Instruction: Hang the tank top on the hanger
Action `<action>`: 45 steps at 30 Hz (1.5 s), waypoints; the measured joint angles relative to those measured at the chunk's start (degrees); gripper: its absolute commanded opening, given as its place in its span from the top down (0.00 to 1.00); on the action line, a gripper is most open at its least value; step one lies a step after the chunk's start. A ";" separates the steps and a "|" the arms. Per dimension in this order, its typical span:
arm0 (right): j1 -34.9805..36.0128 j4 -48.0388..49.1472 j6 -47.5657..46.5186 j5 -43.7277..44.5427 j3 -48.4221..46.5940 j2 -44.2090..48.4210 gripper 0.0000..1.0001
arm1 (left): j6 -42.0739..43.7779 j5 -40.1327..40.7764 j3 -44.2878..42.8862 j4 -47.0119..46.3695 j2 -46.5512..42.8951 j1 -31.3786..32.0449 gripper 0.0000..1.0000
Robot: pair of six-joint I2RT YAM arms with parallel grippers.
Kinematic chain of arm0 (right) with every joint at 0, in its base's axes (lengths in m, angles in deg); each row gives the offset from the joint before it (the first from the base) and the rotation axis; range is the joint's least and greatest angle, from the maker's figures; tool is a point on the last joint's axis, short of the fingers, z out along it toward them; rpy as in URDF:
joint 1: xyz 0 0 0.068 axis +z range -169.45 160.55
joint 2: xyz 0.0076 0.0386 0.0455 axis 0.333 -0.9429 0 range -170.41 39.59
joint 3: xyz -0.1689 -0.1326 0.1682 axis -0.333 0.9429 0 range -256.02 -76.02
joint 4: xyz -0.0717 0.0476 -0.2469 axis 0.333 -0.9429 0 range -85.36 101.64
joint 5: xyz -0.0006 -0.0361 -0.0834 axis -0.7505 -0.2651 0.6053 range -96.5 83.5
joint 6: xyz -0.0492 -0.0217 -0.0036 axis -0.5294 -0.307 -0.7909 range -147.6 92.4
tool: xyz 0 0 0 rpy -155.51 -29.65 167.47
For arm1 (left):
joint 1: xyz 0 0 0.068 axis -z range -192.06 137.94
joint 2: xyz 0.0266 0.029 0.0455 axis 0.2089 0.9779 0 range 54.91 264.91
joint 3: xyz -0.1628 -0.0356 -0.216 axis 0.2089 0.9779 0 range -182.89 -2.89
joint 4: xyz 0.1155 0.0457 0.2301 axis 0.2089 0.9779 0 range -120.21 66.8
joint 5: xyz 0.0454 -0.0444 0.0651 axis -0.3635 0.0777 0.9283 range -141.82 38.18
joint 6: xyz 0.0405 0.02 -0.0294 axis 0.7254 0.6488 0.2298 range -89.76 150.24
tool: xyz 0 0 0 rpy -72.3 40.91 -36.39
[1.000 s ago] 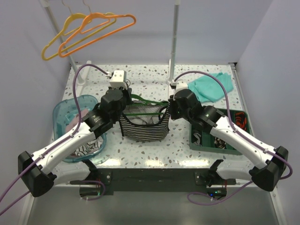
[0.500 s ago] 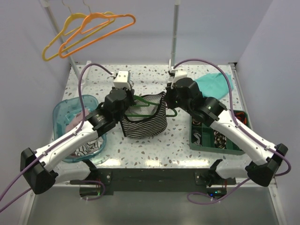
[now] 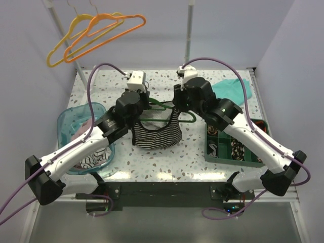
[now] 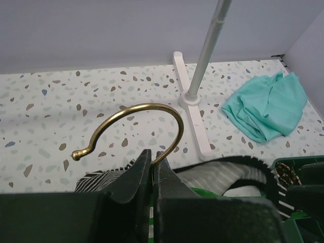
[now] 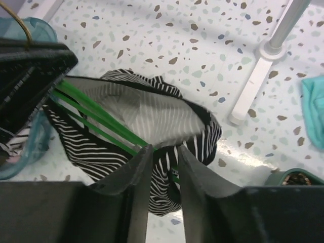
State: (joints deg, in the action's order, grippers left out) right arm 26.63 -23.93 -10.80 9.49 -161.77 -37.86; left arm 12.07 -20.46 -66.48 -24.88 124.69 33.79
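Note:
The striped tank top [image 3: 157, 134] hangs off the table from the green hanger [image 3: 174, 110]. In the right wrist view the hanger's green bars [image 5: 96, 119] run inside the tank top [image 5: 152, 114]. My left gripper [image 3: 143, 105] is shut on the base of the hanger's brass hook [image 4: 136, 109], with its jaws [image 4: 153, 161] pressed together on the wire. My right gripper [image 3: 175, 107] is at the top's right shoulder. Its jaws [image 5: 164, 148] stand parted, with striped fabric showing through the gap and nothing pinched.
A teal basin [image 3: 68, 121] holding garments sits at the left. A green compartment tray [image 3: 210, 147] is at the right, and a teal cloth [image 3: 233, 88] lies at the back right. Orange and yellow hangers [image 3: 101, 30] hang above. The white rack pole [image 3: 188, 45] and its foot [image 4: 195, 101] stand behind.
The left arm has moved the hanger to the right, and the right arm has drawn the top's shoulder up and to the left. The right gripper's jaws, shut before, have parted and let go of the fabric.

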 measured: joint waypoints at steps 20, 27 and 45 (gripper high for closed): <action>-12.66 6.51 -18.51 -40.28 -11.34 3.50 0.42 | 16.68 -17.07 -34.27 13.64 2.43 0.00 1.00; -12.72 5.40 -19.41 -45.88 -15.06 3.10 0.42 | 18.88 -22.21 -40.39 16.87 5.44 0.00 1.00; -12.72 4.70 -12.41 -33.59 -2.64 15.63 0.38 | 17.55 -28.20 -30.51 16.63 7.08 0.00 1.00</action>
State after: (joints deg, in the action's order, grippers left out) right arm 13.91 -19.23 -23.21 -24.10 -164.42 -22.23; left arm 29.62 -48.66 -96.99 -8.25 131.77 33.79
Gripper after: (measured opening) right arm 0.619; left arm 0.053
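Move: The left gripper holds the green hanger by its neck; the tank top's striped body lies about 5 cm back, 5 cm right and 12 cm below this hand. The tank top's right strap is at the right fingertips, roughly 2 cm back and 3 cm below the right hand. From the right hand the hanger's right end is some 6 cm right, 3 cm back and 4 cm lower; the tank top's body 7 cm left, 4 cm back, 12 cm below. Keep the left gripper shut on the hanger's neck and swing it briskly up about 22 cm, then let it down again some 9 cm while shifting right and a little back, turning clockwise about 30 degrees. Spread the right fingers wider to free the strap, rise about 15 cm, turning counter-clockwise and back partway, then draw back and slightly right, fingers tipping up, staying open beside the tank top. ##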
